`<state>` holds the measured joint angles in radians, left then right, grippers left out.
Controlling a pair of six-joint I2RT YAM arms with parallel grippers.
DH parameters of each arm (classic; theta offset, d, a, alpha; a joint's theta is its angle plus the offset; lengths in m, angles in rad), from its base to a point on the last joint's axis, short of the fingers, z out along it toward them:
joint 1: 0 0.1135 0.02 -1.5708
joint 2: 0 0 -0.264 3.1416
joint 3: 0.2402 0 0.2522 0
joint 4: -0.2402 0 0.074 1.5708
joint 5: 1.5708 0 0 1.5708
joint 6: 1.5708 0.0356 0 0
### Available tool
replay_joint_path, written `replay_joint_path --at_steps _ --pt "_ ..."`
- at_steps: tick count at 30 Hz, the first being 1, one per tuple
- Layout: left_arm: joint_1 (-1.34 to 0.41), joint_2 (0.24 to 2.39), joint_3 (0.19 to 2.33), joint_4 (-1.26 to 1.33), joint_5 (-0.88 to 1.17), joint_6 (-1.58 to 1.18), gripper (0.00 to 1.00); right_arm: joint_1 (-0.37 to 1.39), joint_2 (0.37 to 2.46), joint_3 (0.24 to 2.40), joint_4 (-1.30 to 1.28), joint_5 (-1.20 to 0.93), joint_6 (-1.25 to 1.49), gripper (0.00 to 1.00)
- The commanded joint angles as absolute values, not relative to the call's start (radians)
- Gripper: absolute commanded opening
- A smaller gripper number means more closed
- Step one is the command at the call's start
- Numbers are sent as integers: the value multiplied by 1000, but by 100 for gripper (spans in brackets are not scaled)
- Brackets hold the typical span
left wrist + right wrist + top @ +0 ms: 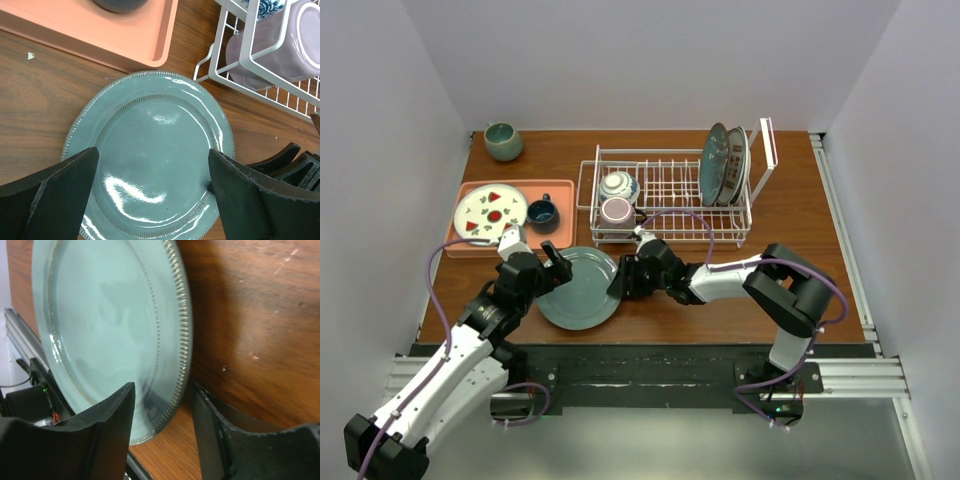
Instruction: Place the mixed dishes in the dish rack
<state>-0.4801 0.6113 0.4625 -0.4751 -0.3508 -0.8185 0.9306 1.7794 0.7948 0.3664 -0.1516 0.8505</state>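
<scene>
A plain teal plate (580, 290) (155, 150) (110, 325) lies flat on the wood table, in front of the dish rack (665, 237) (250, 65). My left gripper (555, 268) (152, 152) hovers open over the plate's left part, nothing between its fingers. My right gripper (620, 278) (162, 387) is low at the plate's right edge. Its jaws straddle the rim, one finger over the plate and one outside it, with a gap showing on both sides. In the rack sit a blue-and-white bowl (618, 185), a pinkish mug (617, 211) (270, 45) and two upright plates (723, 165).
A salmon-pink tray (560, 240) (125, 45) at the left holds a white plate with red fruit marks (490, 210) and a dark blue cup (542, 212). A grey-green cup (503, 141) stands at the back left corner. The table's near edge is just in front of the teal plate.
</scene>
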Motion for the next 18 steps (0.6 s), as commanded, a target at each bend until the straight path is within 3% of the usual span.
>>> replay_joint_path --at_steps 1,10,18 --pt "-482 611 462 -439 -356 -808 97 934 1756 795 325 -60 864 47" --pt "-482 612 463 -440 -356 -811 97 934 1710 790 187 67 851 25" --pt "-482 623 463 -434 -347 -818 97 934 1646 787 92 149 838 21"
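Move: The flat green plate is what I want: its middle lies about 9 cm to the left of my right hand, level with it fore and aft and about 1 cm lower, with its right rim between my open fingers. The lilac mug in the rack stands some 17 cm straight ahead, the dark blue mug about 17 cm ahead and 18 cm left. From my left hand the plate's middle is about 8 cm below, 2 cm right and 1 cm back. I close my right fingers from about half open and pinch the plate's right rim between them. As they tighten I draw it right, away from my waiting left hand, about 2.5 cm and a little forward, easing up by roughly 1 cm at the end while the hand turns some 10 degrees clockwise. ##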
